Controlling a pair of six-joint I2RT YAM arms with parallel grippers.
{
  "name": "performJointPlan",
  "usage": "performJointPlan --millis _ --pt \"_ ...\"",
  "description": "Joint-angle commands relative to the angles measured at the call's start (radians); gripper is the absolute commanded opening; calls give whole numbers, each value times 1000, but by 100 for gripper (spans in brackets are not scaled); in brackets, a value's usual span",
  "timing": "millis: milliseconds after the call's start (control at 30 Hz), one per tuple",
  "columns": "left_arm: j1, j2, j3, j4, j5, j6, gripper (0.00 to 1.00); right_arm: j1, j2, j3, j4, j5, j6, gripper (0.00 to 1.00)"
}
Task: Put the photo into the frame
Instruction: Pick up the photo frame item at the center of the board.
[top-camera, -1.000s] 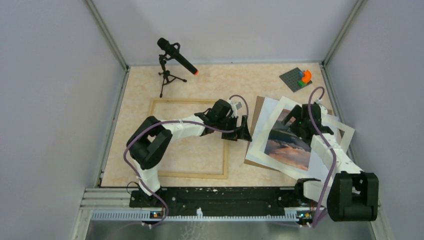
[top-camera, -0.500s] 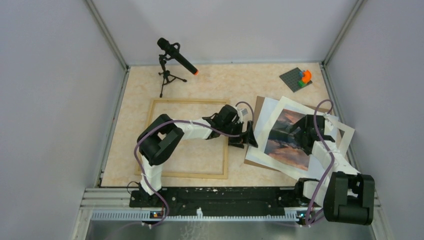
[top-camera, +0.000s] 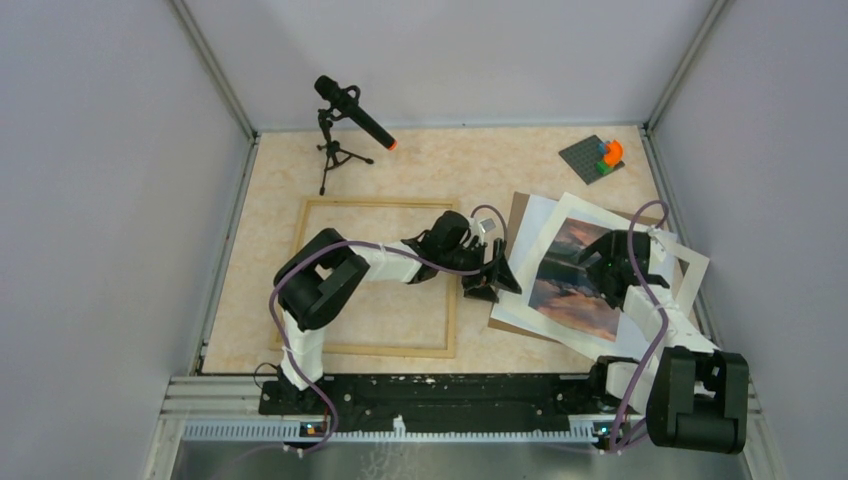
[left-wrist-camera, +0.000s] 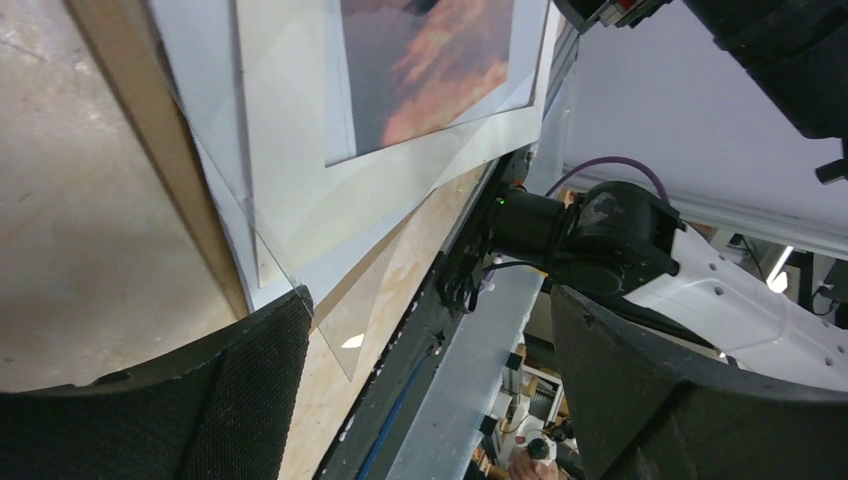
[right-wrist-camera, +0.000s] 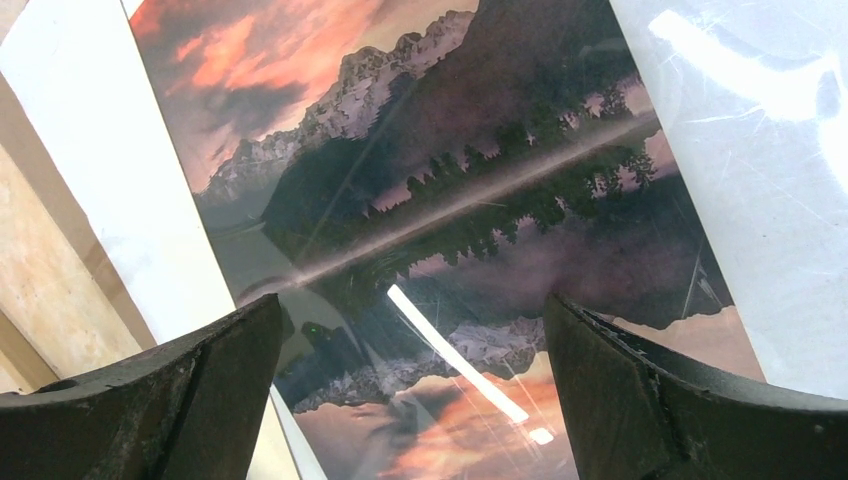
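The photo (top-camera: 572, 278), a sunset over dark mountains mirrored in water, lies tilted on a stack of sheets right of the frame (top-camera: 375, 203), a thin light wood rectangle flat on the table. My left gripper (top-camera: 495, 275) stands open at the stack's left edge, just past the frame's right strip. In the left wrist view its jaws (left-wrist-camera: 425, 310) hold nothing; the photo (left-wrist-camera: 430, 60) and a clear sheet corner (left-wrist-camera: 335, 320) lie ahead. My right gripper (top-camera: 610, 262) hangs open above the photo (right-wrist-camera: 450, 200), its fingers (right-wrist-camera: 415, 320) wide apart and empty, with glare from a clear sheet on the picture.
A brown backing board (top-camera: 515, 215) lies under the stack and a white mat (top-camera: 690, 268) sticks out at its right. A microphone on a small tripod (top-camera: 345, 115) stands at the back left. A grey plate with toy bricks (top-camera: 598, 155) sits back right. Walls close three sides.
My left gripper has swung right from the frame's right strip to the stack's left edge. My right gripper has come down slightly over the photo.
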Motion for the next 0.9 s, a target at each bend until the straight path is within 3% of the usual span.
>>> performJointPlan --millis 0,100,267,467,667,867 --pt "7 -37 -15 120 45 -45 89 -5 11 -27 10 -51 10 99" --pt "16 -42 -28 144 27 -58 85 -5 17 -25 8 -66 -1 98" --pt "29 -2 -34 182 33 -105 68 -5 -1 -23 4 -77 -12 98" --pt "46 59 -5 137 9 -89 46 -5 -32 -16 2 -88 -43 97" --pt "47 98 31 111 8 -63 33 -5 -60 -10 19 -118 -89 97" --pt "53 121 136 -58 -7 43 2 -5 -54 15 36 -230 -165 98"
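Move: The clear sheet's near left corner, the part to be pinched, is about 2 cm ahead of the left hand and some 3 cm below its still-open fingers. From that hand the photo's middle is roughly 17 cm to the right and 2 cm ahead; the wooden frame's right rail is about 9 cm to the left and 3 cm ahead, both 5 cm lower. From the right hand, the sheet's corner is some 20 cm left and 3 cm back. The left hand lifts slightly, dips about 4 cm and eases forward, closing its fingers on the clear sheet's edge. ##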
